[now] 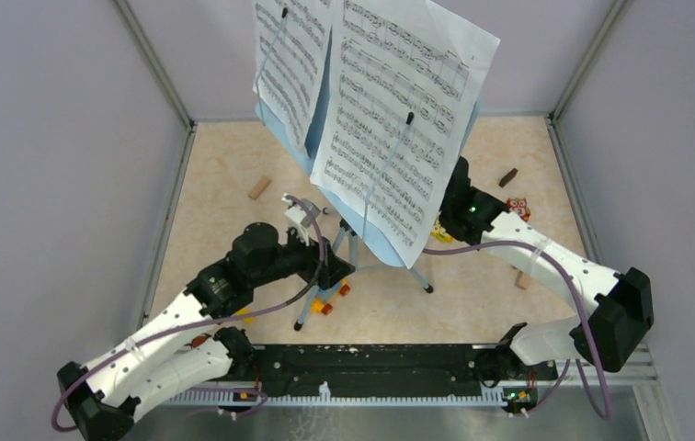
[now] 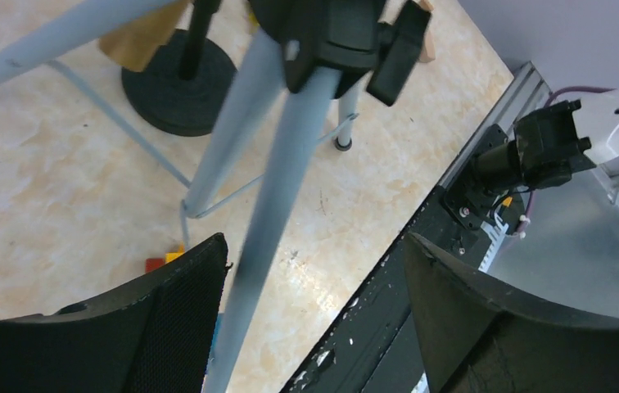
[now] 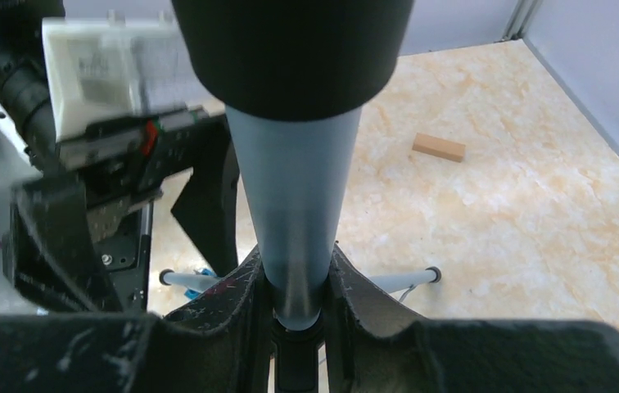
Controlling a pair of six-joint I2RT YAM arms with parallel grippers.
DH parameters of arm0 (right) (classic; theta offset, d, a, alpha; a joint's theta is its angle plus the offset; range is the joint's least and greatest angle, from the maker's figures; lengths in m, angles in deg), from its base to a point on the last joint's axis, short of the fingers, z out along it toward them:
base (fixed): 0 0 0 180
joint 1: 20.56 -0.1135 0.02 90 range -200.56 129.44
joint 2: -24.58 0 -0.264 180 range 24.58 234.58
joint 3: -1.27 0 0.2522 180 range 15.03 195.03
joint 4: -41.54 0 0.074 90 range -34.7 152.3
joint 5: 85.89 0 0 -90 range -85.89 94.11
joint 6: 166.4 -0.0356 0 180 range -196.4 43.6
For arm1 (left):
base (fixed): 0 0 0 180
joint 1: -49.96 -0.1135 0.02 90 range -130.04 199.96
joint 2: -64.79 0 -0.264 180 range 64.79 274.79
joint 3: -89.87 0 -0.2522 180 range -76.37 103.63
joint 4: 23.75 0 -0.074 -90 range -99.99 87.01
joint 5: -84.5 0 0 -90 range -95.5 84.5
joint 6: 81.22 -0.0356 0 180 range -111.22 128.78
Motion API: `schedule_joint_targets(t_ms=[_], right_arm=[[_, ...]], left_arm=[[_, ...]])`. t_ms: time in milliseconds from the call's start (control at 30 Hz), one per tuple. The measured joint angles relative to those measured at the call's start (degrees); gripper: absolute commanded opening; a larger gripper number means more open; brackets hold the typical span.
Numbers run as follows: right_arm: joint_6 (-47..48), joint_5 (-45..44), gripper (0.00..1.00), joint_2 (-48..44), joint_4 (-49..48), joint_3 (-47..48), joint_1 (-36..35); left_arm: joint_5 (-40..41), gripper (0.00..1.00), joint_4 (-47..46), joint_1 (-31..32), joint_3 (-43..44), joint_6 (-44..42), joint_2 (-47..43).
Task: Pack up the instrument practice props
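The pale-blue music rack [image 1: 379, 241] stands on its tripod mid-table, with two white sheet-music pages [image 1: 399, 110] leaning on it. My left gripper [image 1: 333, 268] is raised among the legs. In the left wrist view its fingers stand apart around one pale-blue tripod leg [image 2: 277, 188], which runs close beside the left finger [image 2: 183, 311]; the left gripper [image 2: 314, 246] is open. My right gripper [image 3: 294, 266] is shut on the rack's upright pole [image 3: 294, 188]; from above, the right gripper [image 1: 461, 197] is half hidden behind the pages. A black round-based mic holder [image 2: 177, 86] stands beyond the legs.
Small wooden blocks lie at the back left [image 1: 259, 187], back right [image 1: 507, 176] and right [image 1: 521, 278]. A colourful toy car [image 1: 330, 299] sits by the near tripod leg. An owl figure [image 1: 517, 208] stands beside the right arm. Grey walls enclose the table; a black rail [image 1: 371, 363] lines the near edge.
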Motion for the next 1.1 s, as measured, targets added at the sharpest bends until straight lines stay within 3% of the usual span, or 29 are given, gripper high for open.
schedule_joint_targets(t_ms=[67, 200, 333, 467, 733, 1100], right_arm=[[0.7, 0.9, 0.0, 0.1, 0.1, 0.0, 0.1], [3.0, 2.8, 0.0, 0.2, 1.1, 0.0, 0.2], [4.9, 4.1, 0.0, 0.1, 2.1, 0.0, 0.3], [5.8, 4.0, 0.0, 0.1, 3.1, 0.5, 0.6], [7.2, 3.9, 0.0, 0.9, 5.3, 2.4, 2.7], [7.1, 3.5, 0.0, 3.8, -0.3, 2.7, 6.6]], left_arm=[[3.1, 0.73, -1.2, 4.7, 0.0, 0.0, 2.3], [10.9, 0.48, -2.4, 10.5, -0.2, -0.2, 6.5], [17.9, 0.39, -4.1, 13.8, -0.9, -0.1, 10.4], [26.4, 0.2, -5.8, 17.6, -1.0, -0.4, 14.1], [33.2, 0.0, -14.3, 21.2, -0.4, -2.4, 20.6], [44.0, 0.0, -20.2, 21.2, 5.4, 1.4, 31.7]])
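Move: The music stand's near leg, where it can be gripped, lies about 5 cm to the left hand's right, 2 cm ahead and 6 cm below. From that hand, the toy car sits some 8 cm back, 3 cm left and 20 cm below; the black microphone base about 5 cm ahead, 10 cm right and 21 cm below. From the right hand, still gripping the stand's pole, that leg spot is roughly 5 cm back, 4 cm right and 14 cm below. Left hand sinks 6 cm rightward, pinches the leg; both hands then carry the stand about 5 cm forward. ##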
